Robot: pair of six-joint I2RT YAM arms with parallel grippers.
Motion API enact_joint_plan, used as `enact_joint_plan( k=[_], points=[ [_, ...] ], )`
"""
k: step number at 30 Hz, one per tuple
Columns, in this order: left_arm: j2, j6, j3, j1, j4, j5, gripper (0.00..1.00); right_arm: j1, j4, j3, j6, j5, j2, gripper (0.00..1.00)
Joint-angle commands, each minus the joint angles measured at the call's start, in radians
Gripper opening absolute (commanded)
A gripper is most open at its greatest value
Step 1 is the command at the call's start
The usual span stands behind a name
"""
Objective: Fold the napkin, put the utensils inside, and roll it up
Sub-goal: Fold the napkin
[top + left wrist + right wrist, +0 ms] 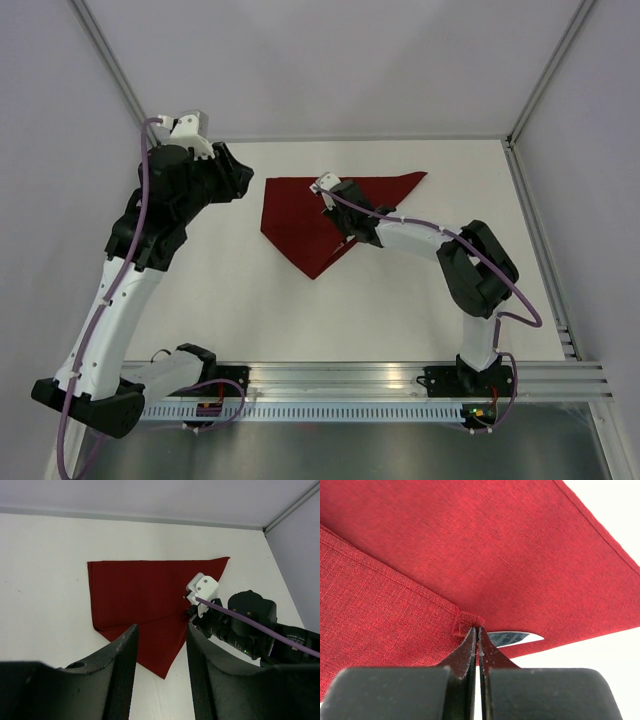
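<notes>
The dark red napkin (300, 212) lies on the white table, folded into a rough triangle with its tip toward me; it also shows in the left wrist view (140, 592). My right gripper (341, 228) is shut on a hemmed corner of the napkin (467, 622) and holds it just above the lower layer of the napkin (510, 540). Its fingertips (478, 630) are pressed together. My left gripper (232, 180) is open and empty, raised to the left of the napkin, with the cloth seen between its fingers (161, 628). Part of a shiny metal utensil is in view beside my right fingertips.
The white table (400, 310) is bounded by grey walls at the back and both sides. A metal rail (380, 385) runs along the near edge by the arm bases.
</notes>
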Motion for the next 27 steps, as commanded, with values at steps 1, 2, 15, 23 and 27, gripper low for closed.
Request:
enact_joint_plan(
  k=[1,2,15,23,27],
  points=[
    [0.009,-0.008,-0.011,0.001,0.056,0.052,0.48,-0.026,-0.007,-0.014,0.017,-0.007,-0.031,0.00],
    [0.010,-0.008,-0.013,0.001,0.059,0.054,0.48,-0.029,-0.004,-0.018,0.018,-0.009,-0.031,0.00],
    [0.061,-0.027,-0.068,0.001,0.112,0.103,0.47,-0.101,-0.005,-0.051,0.035,-0.047,-0.041,0.00],
    [0.073,-0.031,-0.092,0.001,0.127,0.126,0.47,-0.124,-0.018,-0.047,0.044,-0.065,-0.034,0.00],
    [0.075,-0.034,-0.108,0.001,0.133,0.131,0.47,-0.146,-0.028,-0.022,0.049,-0.087,-0.015,0.06]
  ],
)
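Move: Held shut in the right fingers is the napkin's near corner. It goes towards the knife's bare blade tip, about 5 cm to the right, 3 cm ahead and 4 cm below. The napkin's far right corner lies some 17 cm right and 17 cm ahead, and the new fold's near point about 8 cm left and 10 cm back. From the raised left hand that blade tip is roughly 22 cm right, 13 cm ahead and 35 cm below. Carrying the pinched napkin corner, the right hand goes about 5 cm to the right and sinks some 2.5 cm over the knife towards its blade tip, slowing to a stop as the wrist tips down and turns slightly clockwise. The fingers stay shut on the cloth. The empty left hand comes down about 5 cm, drifting right and forward towards the napkin, fingers still half open. ##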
